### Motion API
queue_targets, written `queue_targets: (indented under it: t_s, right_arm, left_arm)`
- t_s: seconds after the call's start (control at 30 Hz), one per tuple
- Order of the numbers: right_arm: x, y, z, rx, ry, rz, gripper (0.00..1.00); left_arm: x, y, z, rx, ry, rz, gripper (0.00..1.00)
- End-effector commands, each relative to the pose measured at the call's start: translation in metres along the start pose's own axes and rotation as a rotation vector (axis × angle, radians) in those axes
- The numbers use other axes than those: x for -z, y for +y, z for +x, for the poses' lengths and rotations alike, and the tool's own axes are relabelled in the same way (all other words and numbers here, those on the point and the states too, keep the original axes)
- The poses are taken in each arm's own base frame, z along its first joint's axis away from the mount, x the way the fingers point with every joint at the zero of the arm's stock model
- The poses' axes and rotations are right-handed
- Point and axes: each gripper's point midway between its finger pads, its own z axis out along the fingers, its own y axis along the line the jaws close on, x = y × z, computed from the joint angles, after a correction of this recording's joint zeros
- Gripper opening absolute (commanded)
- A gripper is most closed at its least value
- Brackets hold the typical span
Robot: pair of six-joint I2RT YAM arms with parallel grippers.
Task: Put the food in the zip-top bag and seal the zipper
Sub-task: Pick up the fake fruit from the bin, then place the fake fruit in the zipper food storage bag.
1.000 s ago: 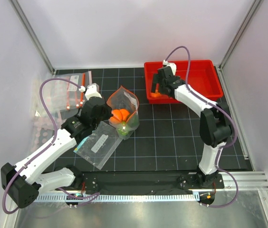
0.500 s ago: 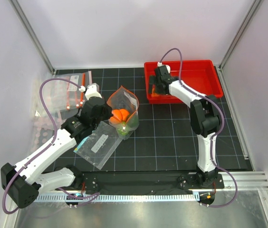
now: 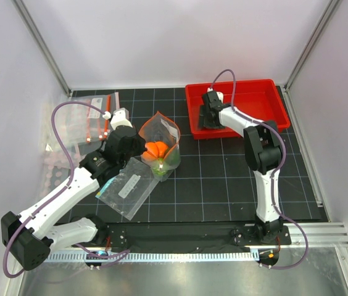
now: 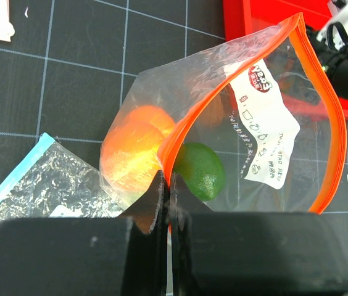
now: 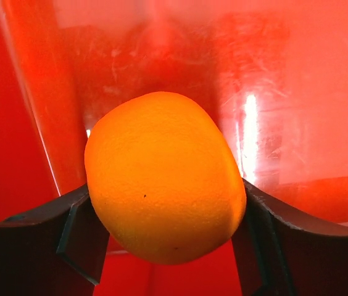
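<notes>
The zip-top bag (image 3: 160, 132) stands open on the mat, its red-orange zipper (image 4: 331, 123) forming a wide loop. Inside it lie orange fruits (image 4: 134, 148) and a smooth dark green fruit (image 4: 202, 169). My left gripper (image 4: 166, 185) is shut on the near rim of the bag, pinching the zipper strip. In the red tray (image 3: 266, 102), my right gripper (image 3: 208, 120) reaches down at the tray's left end. Its two fingers press both sides of an orange fruit (image 5: 165, 176), which fills the right wrist view against the tray wall (image 5: 322, 92).
A flat clear pouch with a teal-blue edge (image 3: 124, 188) lies on the mat just in front of the left gripper. More flat bags (image 3: 87, 123) are stacked at the far left. Grey walls enclose the mat on three sides.
The right arm has swung its gripper lower into the tray's left end and its fingers have come in around the orange fruit. The left arm and bag have not moved.
</notes>
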Motion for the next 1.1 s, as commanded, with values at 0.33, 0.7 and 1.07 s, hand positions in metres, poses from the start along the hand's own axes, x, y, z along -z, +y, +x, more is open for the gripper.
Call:
queue_targets:
  t_s: [0.33, 0.7, 1.07]
  right_arm:
    - [0.104, -0.011, -0.064, -0.135, -0.346, -0.084, 0.53]
    - [0.256, 0.057, -0.062, -0.011, -0.558, -0.392, 0.52]
    - [0.372, 0.15, 0.013, 0.307, -0.741, -0.761, 0.49]
  left_arm:
    - [0.006, -0.011, -0.022, 0.019, -0.065, 0.043, 0.0]
    - [0.007, -0.012, -0.023, 0.014, -0.064, 0.046, 0.0]
    - [0.004, -0.01, -0.02, 0.021, -0.049, 0.026, 0.0]
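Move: The right hand already holds the orange fruit low in the red bin's near left corner. The bag's open mouth lies about 17 cm back, 18 cm left and 14 cm above it. The fruit in the bag sits some 17 cm back and 21 cm left, 2 cm higher; the bin's middle is roughly 7 cm ahead, 15 cm right. From the left hand, still gripping the bag's rim, the mouth is about 3 cm ahead, 9 cm right, 5 cm below. Keeping its grip on the orange fruit, the right hand rises some 28 cm and swings back-left towards the bag's mouth. ##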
